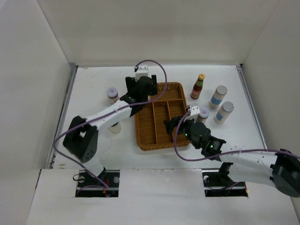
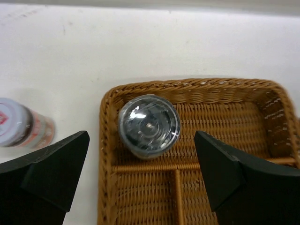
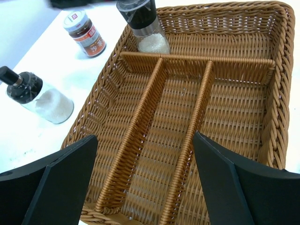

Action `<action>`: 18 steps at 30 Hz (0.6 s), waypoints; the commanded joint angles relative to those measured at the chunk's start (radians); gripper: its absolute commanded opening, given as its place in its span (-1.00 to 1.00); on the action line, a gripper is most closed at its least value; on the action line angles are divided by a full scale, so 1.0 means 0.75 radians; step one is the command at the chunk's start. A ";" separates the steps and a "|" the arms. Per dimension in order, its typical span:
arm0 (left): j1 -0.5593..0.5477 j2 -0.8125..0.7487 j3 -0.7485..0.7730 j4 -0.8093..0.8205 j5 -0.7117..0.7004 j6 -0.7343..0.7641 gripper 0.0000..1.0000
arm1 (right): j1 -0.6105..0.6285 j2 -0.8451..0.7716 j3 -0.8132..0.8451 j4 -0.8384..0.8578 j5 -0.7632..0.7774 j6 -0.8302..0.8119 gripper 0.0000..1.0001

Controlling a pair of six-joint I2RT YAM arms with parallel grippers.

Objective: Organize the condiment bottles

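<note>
A grey-capped shaker (image 2: 149, 125) stands upright in the far-left corner compartment of the wicker tray (image 2: 107, 159). My left gripper (image 2: 140, 161) hovers over it, open, with both fingers well apart from it. In the top view this gripper (image 1: 140, 93) hides the shaker. My right gripper (image 3: 145, 173) is open and empty above the tray's long compartments (image 3: 178, 122). Outside the tray on the left stand a red-white-lidded jar (image 1: 112, 93) and a black-capped bottle (image 3: 37, 96). On the right are a slim red yellow-capped bottle (image 1: 198, 86), two tall white bottles (image 1: 218, 97) (image 1: 224, 112) and another jar (image 1: 202, 115).
The tray (image 1: 151, 146) lies mid-table with two long dividers and one cross divider. The second jar stands close beside my right gripper (image 1: 178, 121). White walls enclose the table on the left, right and far sides. Purple cables loop over both arms.
</note>
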 commanded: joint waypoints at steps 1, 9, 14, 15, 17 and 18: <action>-0.025 -0.324 -0.099 0.103 -0.133 0.056 0.97 | -0.005 -0.047 0.004 0.066 0.025 0.008 0.79; -0.103 -0.878 -0.545 -0.308 -0.417 -0.077 0.94 | -0.009 -0.041 0.008 0.064 0.019 0.010 0.82; -0.090 -1.055 -0.636 -0.601 -0.405 -0.291 0.94 | -0.011 -0.019 0.021 0.047 0.017 0.015 0.86; -0.070 -1.057 -0.648 -0.627 -0.375 -0.312 0.93 | -0.009 -0.012 0.023 0.047 0.017 0.015 0.86; -0.029 -1.059 -0.681 -0.652 -0.323 -0.349 0.91 | -0.007 -0.002 0.027 0.047 0.017 0.011 0.86; -0.015 -1.061 -0.711 -0.648 -0.309 -0.361 0.91 | -0.007 0.000 0.027 0.043 0.019 0.010 0.86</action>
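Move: The next thing for the empty left hand is the black-capped bottle standing outside the basket, some 14 cm back and 15 cm to the left, its middle about 10 cm lower. The bottle just set in the basket stands 3 cm ahead and 1 cm right, about 9 cm lower; the red-labelled jar is roughly 15 cm left and 1 cm ahead, 11 cm lower. From the right hand the black-capped bottle lies about 27 cm left, 4 cm ahead and 9 cm lower. Its fingers already open and staying wide, the left hand backs away from the bottle just placed in the basket and swings in an arc, some 16 cm back and 15 cm left, out over the basket's left rim towards the black-capped bottle. It climbs about 9 cm in the first half, then sinks nearly all of that again, tipping its fingers up on the climb and levelling back on the way down while turning about 15 degrees counter-clockwise, and ends close to the bottle without closing on it. ##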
